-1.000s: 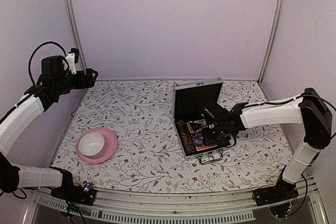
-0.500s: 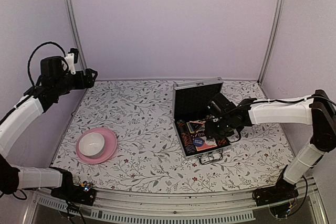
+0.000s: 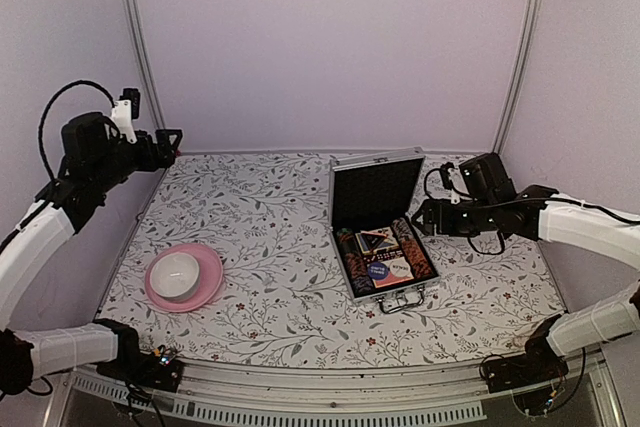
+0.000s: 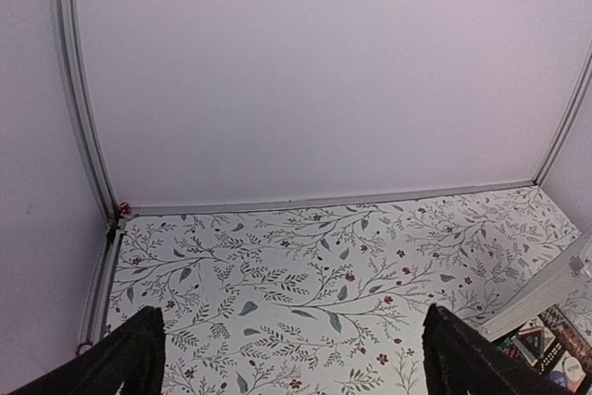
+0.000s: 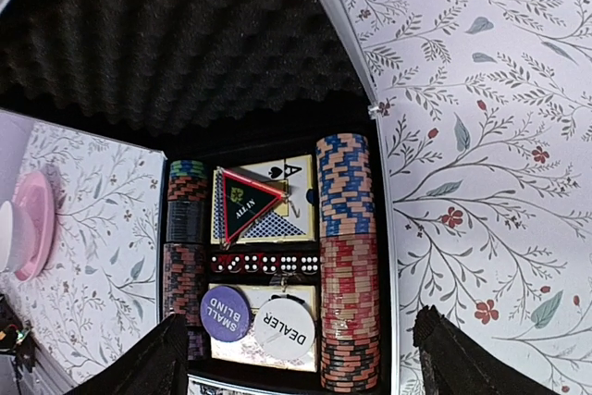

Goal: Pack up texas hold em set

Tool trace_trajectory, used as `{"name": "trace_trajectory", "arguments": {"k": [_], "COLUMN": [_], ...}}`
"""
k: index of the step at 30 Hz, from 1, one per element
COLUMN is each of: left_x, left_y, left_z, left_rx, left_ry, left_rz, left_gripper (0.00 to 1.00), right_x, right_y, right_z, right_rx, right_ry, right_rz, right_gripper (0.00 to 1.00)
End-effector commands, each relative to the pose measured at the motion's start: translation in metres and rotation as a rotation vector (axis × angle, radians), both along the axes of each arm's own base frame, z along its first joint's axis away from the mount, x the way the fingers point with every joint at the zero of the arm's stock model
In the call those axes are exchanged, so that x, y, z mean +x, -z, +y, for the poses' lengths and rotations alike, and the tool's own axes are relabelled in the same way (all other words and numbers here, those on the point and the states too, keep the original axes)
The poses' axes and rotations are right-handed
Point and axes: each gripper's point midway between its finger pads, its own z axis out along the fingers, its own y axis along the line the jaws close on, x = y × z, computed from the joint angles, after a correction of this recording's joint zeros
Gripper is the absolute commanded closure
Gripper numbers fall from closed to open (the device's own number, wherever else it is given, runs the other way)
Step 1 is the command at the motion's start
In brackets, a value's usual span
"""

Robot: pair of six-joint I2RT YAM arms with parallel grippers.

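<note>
The silver case (image 3: 347, 209) stands open at the table's middle, its black foam lid (image 5: 166, 43) upright. Inside lie striped chip rows (image 5: 347, 256), two card decks (image 5: 296, 193), a red-black triangle (image 5: 242, 201), a row of dice (image 5: 264, 263), a blue-purple disc (image 5: 225, 312) and a white dealer disc (image 5: 284, 326). A small brown box is not in view. My right gripper (image 3: 418, 219) is open and empty, raised just right of the case; in its wrist view (image 5: 305, 367) it looks down on the contents. My left gripper (image 3: 172, 139) is open and empty, high at the far left (image 4: 291, 358).
A pink plate (image 3: 208, 285) with a white bowl (image 3: 175, 270) sits at the front left. The case's metal handle (image 3: 402, 299) faces the near edge. Walls and corner posts close the back and sides. The case's edge (image 4: 546, 293) shows in the left wrist view.
My right gripper has lifted out of the case and drawn back to the right. The left arm has shifted slightly to the left. The case contents lie as before.
</note>
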Motion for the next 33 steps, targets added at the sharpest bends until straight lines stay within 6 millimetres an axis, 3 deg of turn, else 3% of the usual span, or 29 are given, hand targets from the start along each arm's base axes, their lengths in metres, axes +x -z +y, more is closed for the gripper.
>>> {"name": "trace_trajectory", "arguments": {"k": [1, 8, 14, 18, 22, 25, 29, 33], "left_x": [0.004, 0.011, 0.014, 0.013, 0.024, 0.032, 0.022, 0.007], "left_y": [0.005, 0.025, 0.024, 0.022, 0.028, 0.05, 0.07, 0.082], "left_z": [-0.034, -0.144, -0.254, -0.307, -0.339, -0.357, -0.374, -0.377], "left_rx": [-0.112, -0.162, -0.19, -0.261, -0.279, -0.291, -0.322, -0.303], "left_ry": [0.082, 0.262, 0.53, 0.74, 0.841, 0.872, 0.971, 1.024], "left_rz": [0.014, 0.077, 0.092, 0.098, 0.129, 0.212, 0.304, 0.355], "left_gripper": [0.03, 0.03, 0.03, 0.03, 0.03, 0.03, 0.03, 0.04], "right_x": [0.007, 0.027, 0.038, 0.032, 0.024, 0.021, 0.021, 0.023], "right_y": [-0.022, -0.036, -0.012, 0.001, -0.007, -0.016, -0.023, -0.024], "right_z": [-0.005, -0.048, -0.064, -0.066, -0.068, -0.07, -0.072, -0.072], "right_rx": [0.158, 0.325, 0.345, 0.349, 0.372, 0.372, 0.358, 0.348], "right_ry": [-0.11, -0.115, -0.032, -0.014, -0.007, -0.003, -0.006, -0.01], "right_rz": [-0.111, -0.247, -0.186, -0.162, -0.208, -0.24, -0.275, -0.279], "right_gripper": [0.15, 0.14, 0.15, 0.15, 0.15, 0.15, 0.14, 0.14]}}
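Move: The top edge of the case's raised lid lies about 45 cm to the left hand's right, 4 cm ahead and some 12 cm lower. The case's open tray is about 47 cm right of this hand, 13 cm back and 31 cm below; the small blind button in it is 45 cm right, 16 cm back, 30 cm below. From the right hand the lid's top edge is roughly 13 cm ahead, 11 cm left, 6 cm higher. Open left hand sweeps some 35 cm right towards the lid's top edge, turning clockwise; right hand withdraws rightward. ##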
